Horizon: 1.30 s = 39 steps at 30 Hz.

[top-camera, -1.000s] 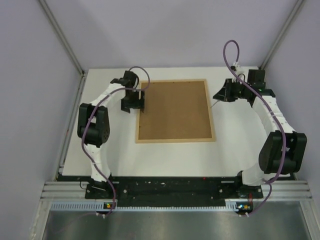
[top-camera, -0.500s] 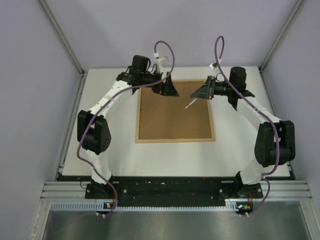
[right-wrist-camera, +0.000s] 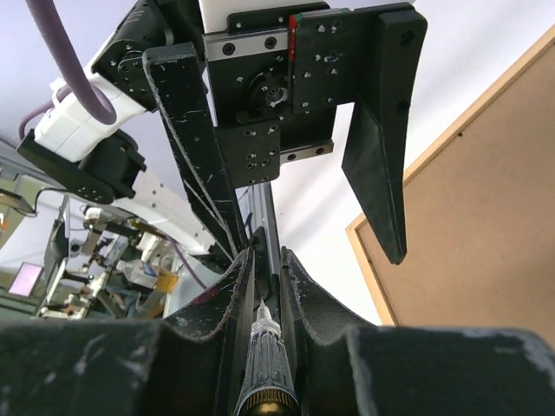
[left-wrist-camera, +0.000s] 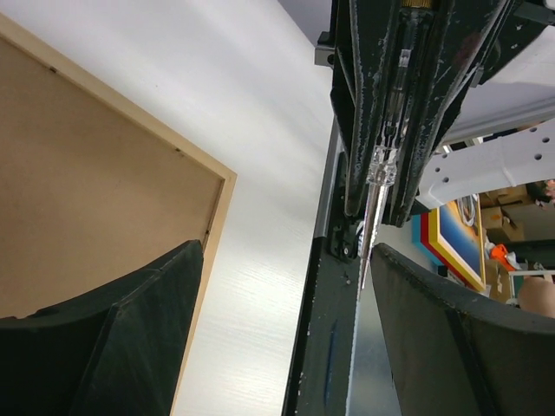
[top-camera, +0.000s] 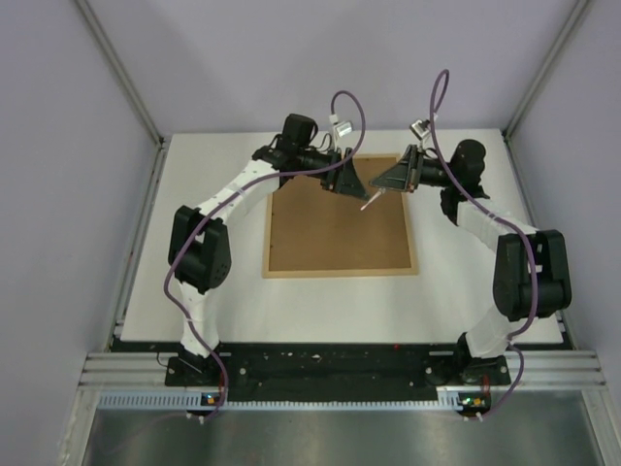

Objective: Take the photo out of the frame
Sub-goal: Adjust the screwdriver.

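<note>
The frame (top-camera: 340, 273) lies face down mid-table, its plain brown backing board (top-camera: 340, 214) up; the photo is hidden beneath it. Above the frame's far part, my two grippers face each other tip to tip. My right gripper (top-camera: 390, 180) is shut on a clear-handled screwdriver (top-camera: 371, 201), whose thin blade points at my left gripper (top-camera: 355, 184). In the left wrist view the left gripper (left-wrist-camera: 286, 251) is open, and the screwdriver (left-wrist-camera: 386, 130) blade reaches down beside its right finger. The right wrist view shows the right gripper (right-wrist-camera: 267, 256) clamped around the screwdriver (right-wrist-camera: 264, 364).
White table (top-camera: 213, 291) surrounds the frame on all sides. A black and aluminium rail (top-camera: 330, 369) runs along the near edge by the arm bases. Pale enclosure walls with metal posts (top-camera: 121, 73) stand at the left, back and right.
Both arms have swung inward from the frame's left and right sides to meet above its far part. The right gripper has kept the screwdriver. The left gripper's jaws stand open throughout.
</note>
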Each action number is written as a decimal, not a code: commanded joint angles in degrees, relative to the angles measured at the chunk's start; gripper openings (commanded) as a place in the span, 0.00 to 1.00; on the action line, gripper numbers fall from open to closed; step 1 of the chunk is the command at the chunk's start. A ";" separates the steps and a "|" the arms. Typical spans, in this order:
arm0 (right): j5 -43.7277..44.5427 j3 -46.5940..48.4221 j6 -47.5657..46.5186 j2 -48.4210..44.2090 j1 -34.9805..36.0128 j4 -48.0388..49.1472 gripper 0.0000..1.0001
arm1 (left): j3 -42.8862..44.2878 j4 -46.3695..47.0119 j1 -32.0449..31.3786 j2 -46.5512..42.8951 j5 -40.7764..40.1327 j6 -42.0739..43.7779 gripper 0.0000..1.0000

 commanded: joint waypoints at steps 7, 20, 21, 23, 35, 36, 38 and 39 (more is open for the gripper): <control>2.57 3.00 -12.77 -0.26 0.20 -12.88 0.00 | 0.80 6.48 -0.51 -0.78 5.25 -4.92 0.77; 4.42 3.80 -11.37 1.06 0.29 -12.80 0.00 | 0.45 0.51 -3.15 -0.17 1.74 0.88 0.60; 4.42 3.80 -11.37 1.06 0.29 -12.80 0.00 | 0.45 0.42 -3.32 -0.08 1.74 0.88 0.57; 4.51 3.80 -11.19 1.06 0.29 -12.62 0.00 | 0.62 0.16 -3.41 0.01 1.56 0.97 0.52; 4.16 3.36 -8.82 0.27 0.29 -10.08 0.00 | 1.33 -2.13 -3.68 0.71 0.33 2.28 0.27; 3.98 3.36 -8.73 0.18 0.29 -9.99 0.00 | 1.59 -2.39 -3.68 0.80 0.16 2.37 0.21; 3.98 3.36 -8.82 0.09 0.20 -9.99 0.00 | 2.29 -3.09 -3.77 1.24 -0.37 2.72 0.06; 3.98 3.27 -8.82 -0.08 0.20 -10.16 0.00 | 2.73 -3.70 -3.77 1.59 -0.46 2.81 0.00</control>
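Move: Fingers wide open and pointing right, the left hand has the bare shaft of the screwdriver about 4 cm back, 3 cm to its right and 1 cm above it. The empty frame's middle lies roughly 22 cm below this hand, 3 cm back and 2 cm left. The right hand holds the screwdriver by the handle; the left fingertips it offers the shaft to are some 6 cm to its left, straight across and 3 cm lower. The left fingers close from nearly full opening almost to shut and pinch the screwdriver's shaft just beyond the handle, after that hand eases about 2.5 cm back and 2 cm right towards it, rising slightly, then sinking. The right hand keeps its grip on the handle, lowers the screwdriver about 3 cm with a slight forward shift, then holds nearly still. ##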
